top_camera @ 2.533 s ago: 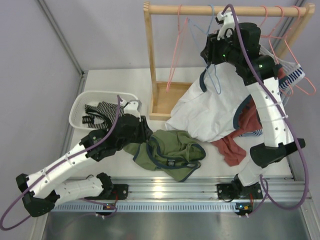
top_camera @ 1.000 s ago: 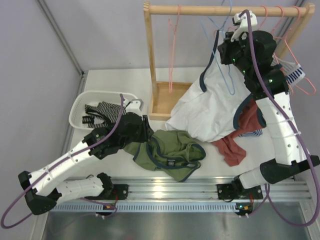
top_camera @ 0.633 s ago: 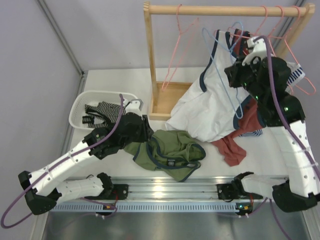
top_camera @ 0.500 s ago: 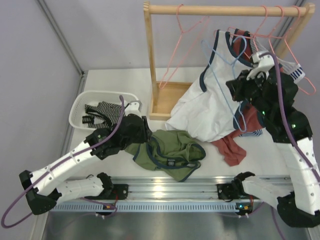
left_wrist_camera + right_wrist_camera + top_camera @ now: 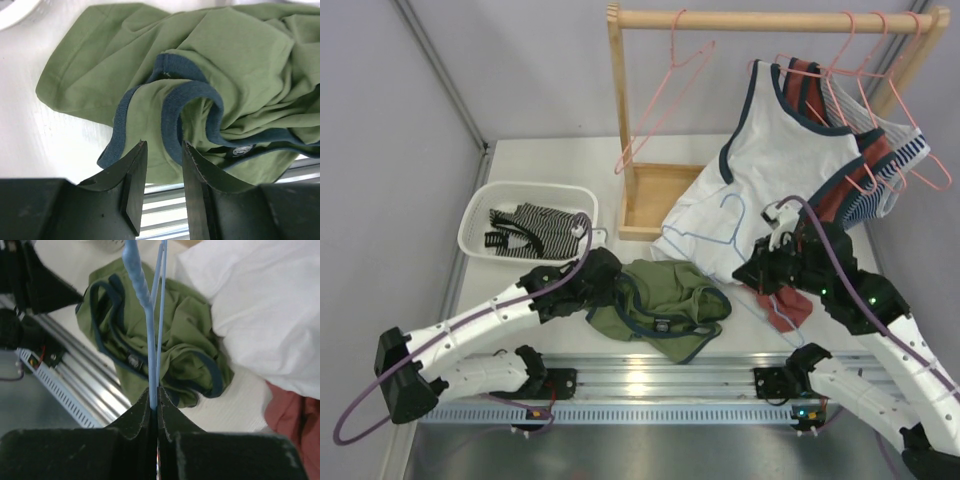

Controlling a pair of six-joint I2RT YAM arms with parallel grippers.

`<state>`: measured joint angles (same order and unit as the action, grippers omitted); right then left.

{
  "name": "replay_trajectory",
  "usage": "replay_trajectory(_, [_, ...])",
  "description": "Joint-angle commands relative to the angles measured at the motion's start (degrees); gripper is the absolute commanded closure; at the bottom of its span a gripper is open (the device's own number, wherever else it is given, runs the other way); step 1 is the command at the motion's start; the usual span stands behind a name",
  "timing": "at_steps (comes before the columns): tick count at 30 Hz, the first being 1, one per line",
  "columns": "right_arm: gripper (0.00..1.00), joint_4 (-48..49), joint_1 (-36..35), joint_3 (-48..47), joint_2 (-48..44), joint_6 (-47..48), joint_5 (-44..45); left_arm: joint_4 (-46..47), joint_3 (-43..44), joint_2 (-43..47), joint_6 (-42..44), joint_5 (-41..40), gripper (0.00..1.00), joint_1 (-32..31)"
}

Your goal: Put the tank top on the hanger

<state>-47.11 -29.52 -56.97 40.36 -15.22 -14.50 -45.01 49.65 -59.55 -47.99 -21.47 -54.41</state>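
Observation:
The olive-green tank top lies crumpled on the table near the front, navy trim showing. My left gripper is at its left edge. The jaws are open, above the tank top, and do not pinch it. My right gripper is shut on the thin light-blue hanger. It holds the hanger low over the table just right of the tank top, with the hook pointing toward the back.
A wooden rack stands at the back with pink hangers and a white navy-trimmed top. A red garment lies under my right arm. A white basket holds a striped garment. A metal rail lines the front edge.
My right arm has carried the blue hanger off the rod, down and forward to beside the tank top. My left gripper has edged closer onto the tank top's left side.

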Motion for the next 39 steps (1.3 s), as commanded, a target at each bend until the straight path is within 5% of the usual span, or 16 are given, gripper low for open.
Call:
replay_trajectory(1, [1.00, 1.06, -7.03, 0.63, -2.47, -4.80, 0.77, 3.00, -0.61, -1.71, -0.18, 0.55, 0.61, 0.01])
replay_trajectory(5, [1.00, 0.44, -12.83, 0.46, -3.27, -6.48, 2.29, 4.41, -0.34, -3.73, 1.05, 1.08, 0.61, -0.08])
replay_trajectory(16, [1.00, -0.79, -14.08, 3.71, -6.17, -6.22, -1.23, 3.71, 2.03, -8.91, 2.64, -2.52, 0.60, -0.78])
replay_trajectory(20, [1.00, -1.40, -14.16, 4.23, -6.78, -5.87, -2.98, 2.83, 2.65, -10.32, 2.37, -3.57, 0.74, -0.96])
replay_trajectory(24, [1.00, -0.61, -14.16, 5.11, -7.05, -5.87, -6.93, 1.86, 3.79, -10.15, 1.93, -4.27, 1.00, -1.48])
replay_trajectory(39, [1.00, 7.20, -15.74, 9.51, -4.42, -7.45, -10.28, -3.15, 8.80, -9.09, 2.02, -4.45, 1.00, -2.19])
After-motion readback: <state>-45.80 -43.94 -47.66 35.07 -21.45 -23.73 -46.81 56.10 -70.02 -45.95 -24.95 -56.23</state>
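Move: The tank top's folded strap edge lies about 4 cm below the open left fingers, 1 cm ahead and 1 cm right; the tank top's middle is some 8 cm right and 1 cm back of that hand. The basket is about 20 cm ahead of the left hand and 22 cm left. From the right hand, which holds the blue hanger, the strap edge is about 22 cm left, 2 cm ahead and 17 cm below, and the red cloth 13 cm right, 2 cm ahead. Down some 4 cm goes the left hand, onto the tank top's navy-edged strap; its fingers shut and pinch it, then it rises about 3 cm with the pinch kept. Meanwhile the right hand, still gripping the blue hanger, draws back about 8 cm, also left and down, turning counter-clockwise to swing the hanger's free end in towards the pinched strap. ##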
